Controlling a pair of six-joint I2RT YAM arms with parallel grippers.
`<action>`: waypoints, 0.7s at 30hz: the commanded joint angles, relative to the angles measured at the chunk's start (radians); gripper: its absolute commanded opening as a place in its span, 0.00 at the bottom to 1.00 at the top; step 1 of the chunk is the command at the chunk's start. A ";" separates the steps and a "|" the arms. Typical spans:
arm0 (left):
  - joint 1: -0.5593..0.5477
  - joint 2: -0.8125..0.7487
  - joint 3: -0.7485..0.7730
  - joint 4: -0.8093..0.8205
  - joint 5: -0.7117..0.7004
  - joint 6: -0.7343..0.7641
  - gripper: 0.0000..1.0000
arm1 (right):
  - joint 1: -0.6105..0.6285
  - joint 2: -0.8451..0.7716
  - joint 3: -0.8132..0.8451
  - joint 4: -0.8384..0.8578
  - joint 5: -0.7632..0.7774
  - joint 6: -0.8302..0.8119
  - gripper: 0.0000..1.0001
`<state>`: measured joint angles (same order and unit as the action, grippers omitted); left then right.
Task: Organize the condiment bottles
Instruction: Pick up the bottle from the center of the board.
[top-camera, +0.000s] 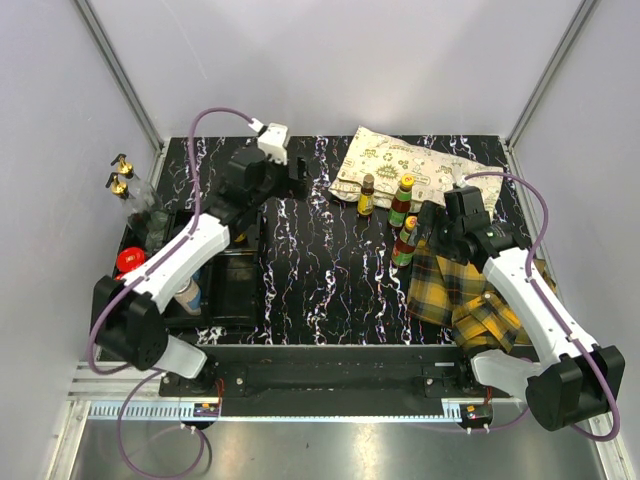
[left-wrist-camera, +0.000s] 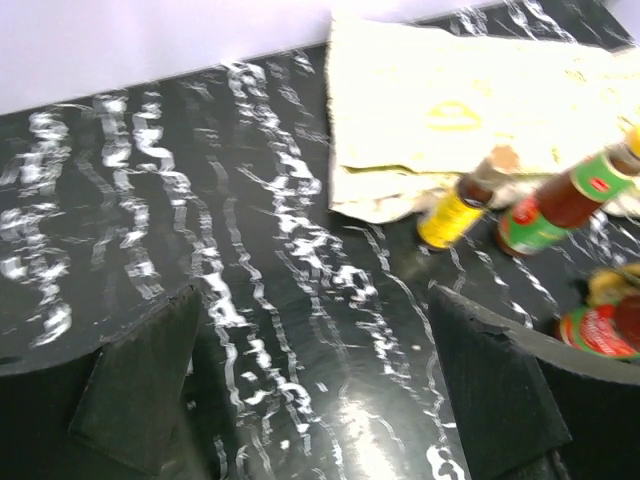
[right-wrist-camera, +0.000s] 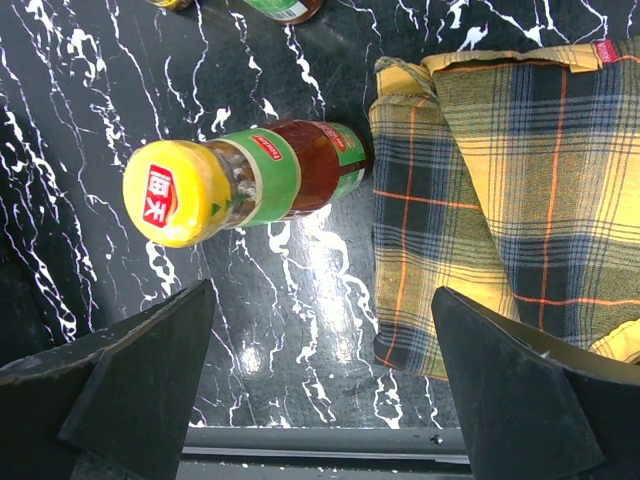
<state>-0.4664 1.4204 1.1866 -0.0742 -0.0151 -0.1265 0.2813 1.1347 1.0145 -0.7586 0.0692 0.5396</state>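
Three condiment bottles stand mid-table: a small brown one with a yellow label (top-camera: 366, 196) (left-wrist-camera: 455, 208) and two red sauce bottles with green labels and yellow caps (top-camera: 402, 200) (top-camera: 405, 240). My left gripper (top-camera: 296, 176) (left-wrist-camera: 320, 400) hangs open over bare table to their left, with nothing between its fingers. My right gripper (top-camera: 432, 222) (right-wrist-camera: 320, 390) is open too, just right of the nearer sauce bottle (right-wrist-camera: 250, 180), which lies beyond its fingertips, not between them. At the left are gold-capped clear bottles (top-camera: 124, 182), a red-lidded jar (top-camera: 130, 262) and a blue-white shaker (top-camera: 187, 295).
A black compartment tray (top-camera: 236, 296) sits at the left under my left arm. A printed cream cloth bag (top-camera: 405, 165) (left-wrist-camera: 470, 110) lies behind the three bottles. A yellow plaid cloth (top-camera: 465, 295) (right-wrist-camera: 510, 190) lies at the right, under my right arm.
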 joint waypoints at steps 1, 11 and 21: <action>-0.035 0.089 0.106 0.109 0.130 -0.001 0.99 | -0.005 -0.013 0.059 -0.008 0.017 -0.003 1.00; -0.123 0.418 0.365 0.131 0.245 -0.036 0.99 | -0.007 -0.035 0.059 -0.013 0.026 -0.013 1.00; -0.181 0.572 0.485 0.146 0.253 -0.035 0.99 | -0.013 -0.024 0.050 -0.018 0.030 -0.018 1.00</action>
<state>-0.6392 1.9587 1.5978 0.0013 0.2153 -0.1570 0.2790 1.1217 1.0401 -0.7761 0.0704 0.5381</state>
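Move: From the left hand, the small yellow-label bottle stands some 19 cm to the right and 11 cm ahead, about 20 cm lower. The tall sauce bottle is roughly 8 cm farther right of it and 3 cm nearer the base; the second sauce bottle stands about 14 cm nearer than the small one and 10 cm to its right. From the right hand the small bottle lies about 18 cm ahead, 15 cm left and 12 cm lower. Bring the left gripper, empty and wide open, about 17 cm to the right towards the small yellow-label bottle, sinking some 6 cm on the way, mostly in the second half, and easing slightly forward early on. Swing the fingers about 20 degrees clockwise as it goes, and stay clear of the bottle for now. ##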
